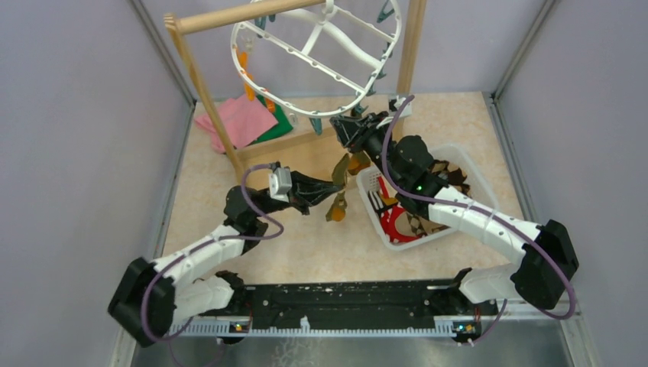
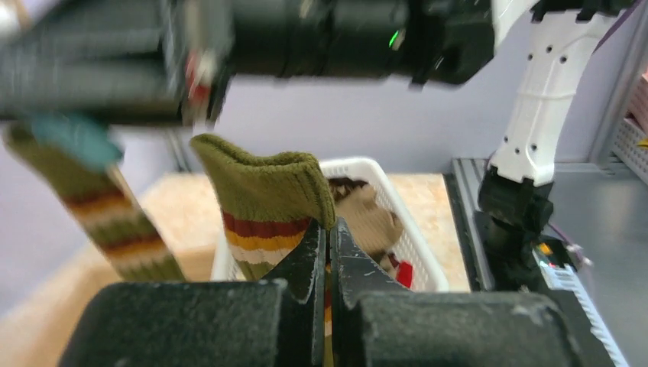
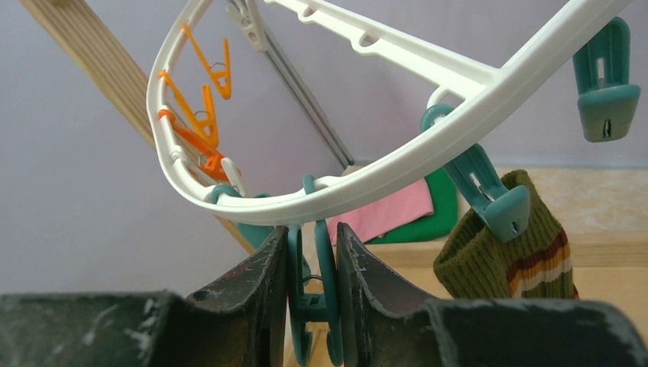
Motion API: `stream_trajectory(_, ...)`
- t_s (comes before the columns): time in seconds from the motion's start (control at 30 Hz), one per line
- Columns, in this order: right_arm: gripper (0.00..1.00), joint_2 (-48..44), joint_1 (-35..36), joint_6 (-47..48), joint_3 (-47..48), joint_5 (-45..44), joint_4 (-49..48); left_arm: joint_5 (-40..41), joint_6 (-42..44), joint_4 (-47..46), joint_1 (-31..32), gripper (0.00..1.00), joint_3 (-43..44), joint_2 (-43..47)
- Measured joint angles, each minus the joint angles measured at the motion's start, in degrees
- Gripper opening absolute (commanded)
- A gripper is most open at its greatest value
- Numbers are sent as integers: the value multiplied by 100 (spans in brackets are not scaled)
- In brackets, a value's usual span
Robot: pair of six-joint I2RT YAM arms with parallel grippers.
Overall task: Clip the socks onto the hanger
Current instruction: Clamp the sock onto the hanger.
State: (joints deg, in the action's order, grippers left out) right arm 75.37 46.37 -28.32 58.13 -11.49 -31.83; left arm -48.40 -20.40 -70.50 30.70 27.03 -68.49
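The white oval hanger (image 1: 317,53) hangs tilted from a wooden pole, with teal and orange clips along its rim. My right gripper (image 1: 341,122) reaches up to the rim's near edge. In the right wrist view it (image 3: 312,237) is shut on a teal clip (image 3: 309,306) under the ring (image 3: 397,164). An olive sock with orange stripes (image 3: 508,264) hangs from the clip beside it (image 1: 356,163). My left gripper (image 1: 336,189) is shut on the cuff of a matching olive striped sock (image 2: 264,191), held up below the hanger; its toe dangles (image 1: 337,208).
A white slotted basket (image 1: 372,208) on the right holds more socks, red and argyle among them. Pink and green cloths (image 1: 244,118) lie by the wooden rack's left post (image 1: 202,84). Grey walls close in both sides.
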Motion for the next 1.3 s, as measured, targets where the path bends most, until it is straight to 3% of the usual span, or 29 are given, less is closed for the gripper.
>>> stream_trajectory(0.1, 0, 0, 0, 0, -2, 2, -4, 892, 1397, 1646, 782, 0, 382, 1025)
stream_trajectory(0.23, 0, 0, 0, 0, -2, 2, -11, 1965, 2653, 3303, 1250, 0, 1078, 1338)
stream_trajectory(0.53, 0, 0, 0, 0, -2, 15, -24, 4422, 3759, 5622, 2142, 0, 1499, 933)
stream_trajectory(0.73, 0, 17, 0, 0, -2, 22, -31, 5713, 4079, 5637, 2544, 0, 1486, 925)
stream_trajectory(0.87, 0, 17, 0, 0, -2, 22, -31, 6461, 4409, 5077, 2885, 0, 1244, 925)
stream_trajectory(1.3, 0, 116, 0, -4, -2, 20, -129, 7331, 4465, 3915, 2962, 0, 841, 866)
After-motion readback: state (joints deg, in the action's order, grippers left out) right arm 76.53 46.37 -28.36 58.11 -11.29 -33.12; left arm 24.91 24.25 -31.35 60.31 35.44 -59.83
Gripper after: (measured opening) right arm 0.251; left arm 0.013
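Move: The clip kept squeezed in the right fingers under the hanger's near rim is about 11 cm ahead of the left hand and 8 cm above it, about straight ahead. The clip with the already hung sock is some 5 cm to its right and 2 cm farther out, and another teal clip is about 6 cm to its left, both at the same height. From the right hand, the held clip is right at the fingertips. Gripping the sock, the left hand bobs up, sinks back and goes forward about 5 cm, swinging counter-clockwise some 50 degrees towards the held clip. ##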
